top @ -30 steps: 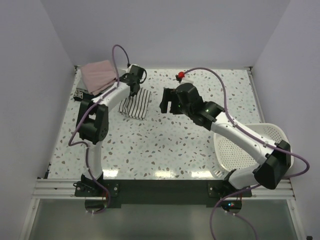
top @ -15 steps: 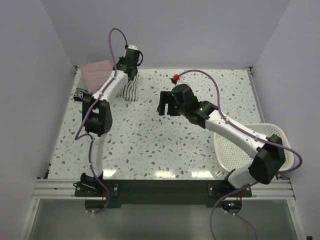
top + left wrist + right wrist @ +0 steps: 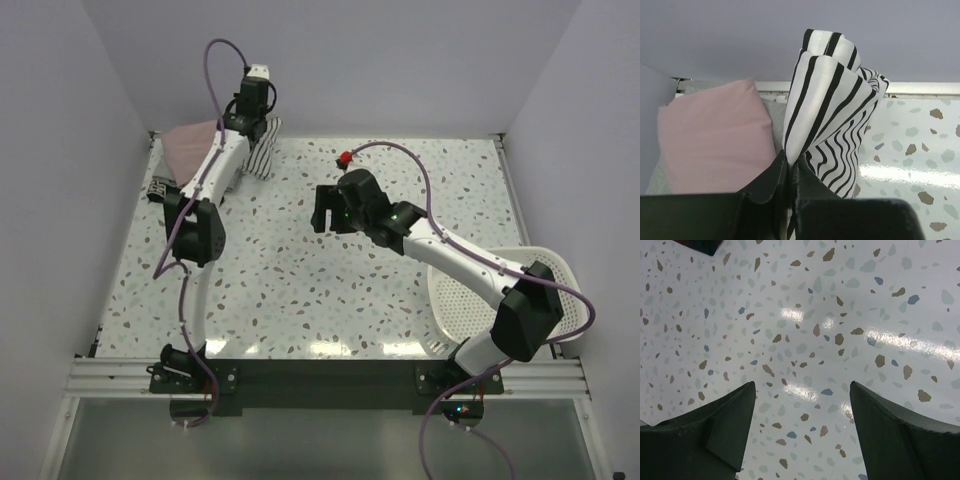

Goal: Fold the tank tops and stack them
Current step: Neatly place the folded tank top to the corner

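My left gripper [image 3: 258, 128] [image 3: 791, 159] is shut on the folded white tank top with black stripes [image 3: 258, 152] [image 3: 830, 105], which hangs lifted above the back left of the table. Just left of it lies the folded dusty pink tank top [image 3: 188, 147] [image 3: 715, 137] in the back left corner. Over the middle of the table my right gripper [image 3: 322, 212] [image 3: 801, 385] stands open, with only speckled tabletop between its fingers.
A white slotted basket [image 3: 500, 295] sits at the right near edge under the right arm. A small black clip-like object [image 3: 158, 190] lies by the left edge. The back wall rises right behind the pink top.
My left gripper has lifted the striped top off the table and carried it back toward the pink top. The right gripper drifted slightly left, still open.
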`<act>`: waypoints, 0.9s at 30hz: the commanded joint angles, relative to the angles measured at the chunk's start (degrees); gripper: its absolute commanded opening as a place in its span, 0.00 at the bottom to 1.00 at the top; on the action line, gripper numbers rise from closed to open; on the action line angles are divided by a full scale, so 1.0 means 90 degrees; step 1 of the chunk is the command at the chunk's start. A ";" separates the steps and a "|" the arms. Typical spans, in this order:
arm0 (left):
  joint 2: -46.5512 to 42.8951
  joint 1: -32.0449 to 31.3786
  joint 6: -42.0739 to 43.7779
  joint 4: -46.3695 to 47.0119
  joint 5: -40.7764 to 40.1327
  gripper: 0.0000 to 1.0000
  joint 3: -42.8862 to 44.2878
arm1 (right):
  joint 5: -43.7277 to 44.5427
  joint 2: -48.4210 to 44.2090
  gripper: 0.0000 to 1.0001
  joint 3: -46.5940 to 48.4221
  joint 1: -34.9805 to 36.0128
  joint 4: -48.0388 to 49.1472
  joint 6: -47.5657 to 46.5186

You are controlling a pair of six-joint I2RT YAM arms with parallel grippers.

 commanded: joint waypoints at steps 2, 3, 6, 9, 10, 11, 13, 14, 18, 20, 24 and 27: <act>-0.0283 0.0566 -0.0275 0.0499 0.0669 0.00 0.0493 | -0.0118 0.0087 0.79 0.0179 -0.0015 0.0245 -0.0041; -0.0331 0.0675 -0.0527 0.0489 0.0807 0.00 0.0445 | -0.0127 0.0087 0.79 0.0179 -0.0015 0.0245 -0.0041; -0.0517 0.1250 -0.1134 0.0605 0.1461 0.00 0.0104 | -0.0137 0.0097 0.78 0.0169 -0.0015 0.0264 -0.0031; -0.0790 0.1982 -0.1895 0.0936 0.2202 0.00 -0.0733 | -0.0137 0.0068 0.78 0.0101 -0.0015 0.0293 -0.0021; -0.0936 0.2400 -0.2129 0.1112 0.2417 0.00 -0.1047 | -0.0147 0.0058 0.78 0.0062 -0.0015 0.0303 -0.0012; -0.0995 0.2598 -0.2373 0.1278 0.2893 0.00 -0.1369 | -0.0157 0.0067 0.78 0.0033 -0.0015 0.0303 -0.0012; -0.0996 0.2940 -0.2931 0.1660 0.3266 0.00 -0.2064 | -0.0157 0.0067 0.78 -0.0016 -0.0015 0.0303 -0.0012; -0.0919 0.3173 -0.3039 0.1622 0.3385 0.00 -0.2124 | -0.0166 0.0058 0.78 -0.0074 -0.0015 0.0303 -0.0002; -0.0586 0.3322 -0.3098 0.1388 0.3464 0.02 -0.2124 | -0.0176 0.0106 0.78 -0.0163 -0.0015 0.0362 0.0018; -0.0527 0.3322 -0.3137 0.1319 0.3425 0.06 -0.2182 | -0.0186 0.0175 0.78 -0.0153 -0.0005 0.0352 0.0027; -0.0625 0.3322 -0.3215 0.1562 0.3512 0.27 -0.2417 | -0.0186 0.0194 0.78 -0.0211 -0.0015 0.0342 0.0047; -0.0722 0.3322 -0.3235 0.1573 0.3562 0.38 -0.2456 | -0.0157 0.0204 0.78 -0.0251 -0.0015 0.0342 0.0057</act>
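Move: The left gripper already holds the folded striped tank top, which hangs from its fingers. The stack's folded pink tank top lies about 17 cm to its left, roughly 5 cm back and some 17 cm below, on a grey cloth with nearly the same middle. The black folded cloth is about 18 cm left, 14 cm back and 19 cm below. From the right gripper, the pink top is roughly 25 cm ahead, 29 cm left and 17 cm lower. Sweep the left gripper fast to the left, about 26 cm across the pink tank top, sinking some 8 cm as you go and trailing the striped tank top. Roll its left side down nearly 40 degrees and turn it about 20 degrees counter-clockwise. At the far left, start opening the fingers around the gathered end and ease back right about 3 cm. The empty right gripper sinks about 2 cm. ##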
